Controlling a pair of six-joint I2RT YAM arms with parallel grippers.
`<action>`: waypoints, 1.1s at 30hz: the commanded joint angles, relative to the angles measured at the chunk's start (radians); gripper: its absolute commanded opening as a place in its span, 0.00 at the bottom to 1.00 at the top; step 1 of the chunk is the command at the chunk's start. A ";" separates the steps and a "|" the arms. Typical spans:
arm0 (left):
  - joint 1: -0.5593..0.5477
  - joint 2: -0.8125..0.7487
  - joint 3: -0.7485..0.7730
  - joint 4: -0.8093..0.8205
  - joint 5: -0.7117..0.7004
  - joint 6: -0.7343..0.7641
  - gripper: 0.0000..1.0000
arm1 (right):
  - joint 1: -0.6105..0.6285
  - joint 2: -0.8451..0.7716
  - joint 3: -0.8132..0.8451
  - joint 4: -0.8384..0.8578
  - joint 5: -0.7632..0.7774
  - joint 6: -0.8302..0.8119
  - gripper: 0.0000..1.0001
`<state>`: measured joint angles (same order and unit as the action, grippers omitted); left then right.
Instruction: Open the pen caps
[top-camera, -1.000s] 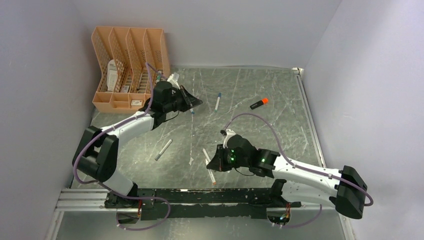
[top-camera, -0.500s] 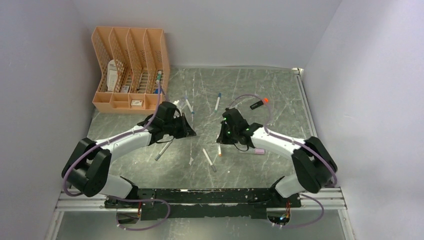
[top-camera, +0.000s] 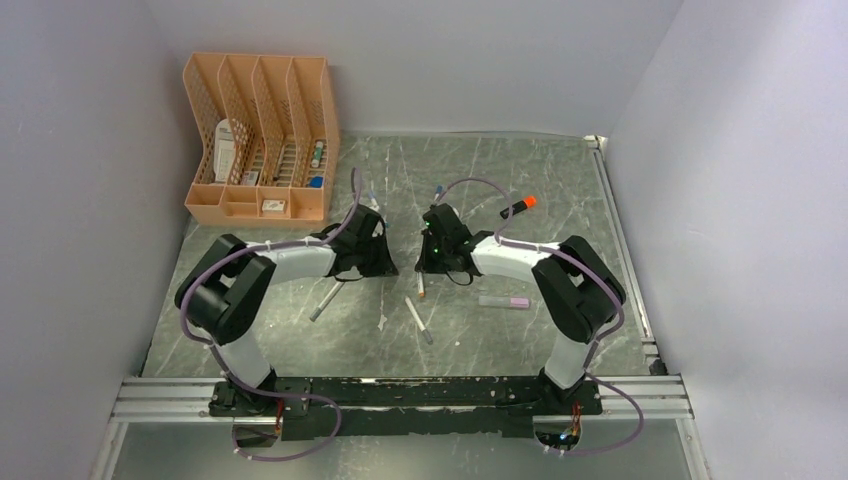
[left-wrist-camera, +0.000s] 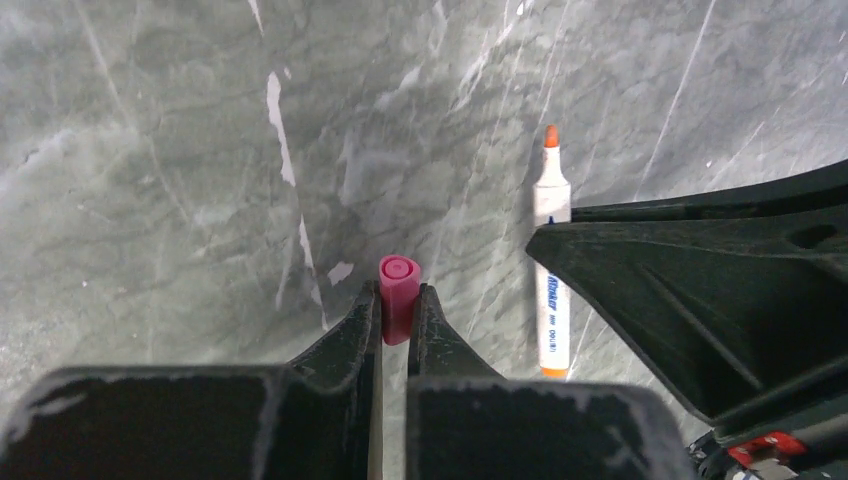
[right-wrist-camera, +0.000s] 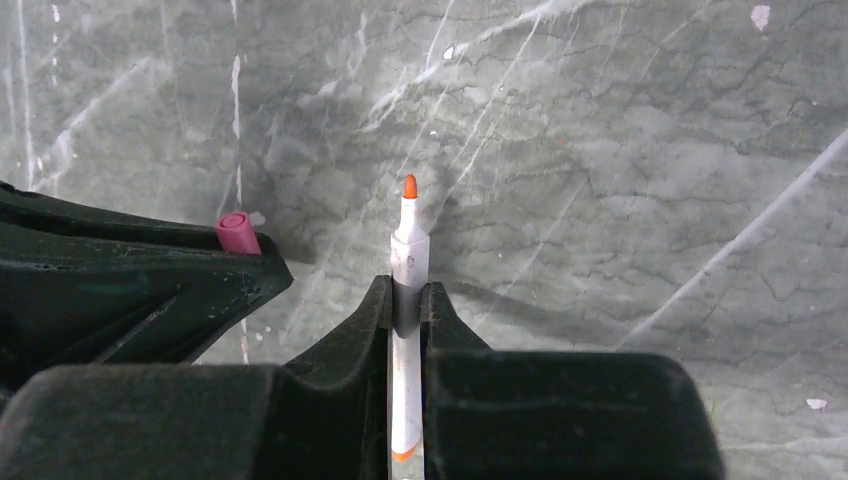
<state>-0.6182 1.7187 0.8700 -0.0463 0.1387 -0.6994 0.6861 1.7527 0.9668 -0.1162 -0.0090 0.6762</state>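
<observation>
A pink pen cap (left-wrist-camera: 399, 297) sticks out between the tips of my left gripper (left-wrist-camera: 398, 295), which is shut on it just above the table. My right gripper (right-wrist-camera: 407, 290) is shut on a white pen (right-wrist-camera: 408, 255) whose bare orange tip points away from the wrist. The pink pen cap (right-wrist-camera: 236, 232) also shows at the left of the right wrist view, apart from the pen. From above, the left gripper (top-camera: 380, 262) and the right gripper (top-camera: 425, 262) sit side by side mid-table, with the held white pen (top-camera: 421, 285) poking out toward the near edge.
An orange file organiser (top-camera: 258, 130) stands at the back left. A black marker with an orange tip (top-camera: 518, 207) lies at the back right. A grey pen (top-camera: 327, 298), a white pen (top-camera: 418, 320) and a pen with a pink end (top-camera: 503, 301) lie near the grippers.
Both arms have swung in to the middle of the table. The left gripper came forward from the organiser and the right gripper moved back and left, so they now sit side by side.
</observation>
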 joint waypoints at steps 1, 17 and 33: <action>-0.011 0.039 0.027 0.026 -0.053 0.023 0.12 | -0.008 0.042 0.027 0.017 0.017 -0.013 0.00; -0.021 -0.007 0.043 -0.059 -0.055 0.029 0.48 | -0.014 -0.019 0.022 -0.029 0.009 -0.044 0.35; -0.022 -0.358 0.043 -0.312 -0.107 0.047 0.74 | 0.160 -0.316 -0.086 -0.232 0.105 -0.151 0.39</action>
<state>-0.6323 1.4246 0.9024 -0.2695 0.0654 -0.6655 0.7567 1.4322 0.8967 -0.2691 0.0410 0.5686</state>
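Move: The left gripper holds the red cap, with its bare table spot about 2 cm below and 1 cm ahead and to the right. The right gripper holds the uncapped orange pen; its table spot lies some 2 cm below and 2 cm back. From the right gripper, the grey-capped pen lies about 9 cm straight back. From the left gripper, a blue-ended pen lies roughly 12 cm ahead and 3 cm left. Let go of both parts: ease the left gripper about 1 cm forward and right while its fingers open from the red cap, and sink the right one about 1 cm as it opens part-way off the orange pen. Then raise both, the left some 8 cm while drifting back and left, the right about 8 cm while drawing back and slightly right. ##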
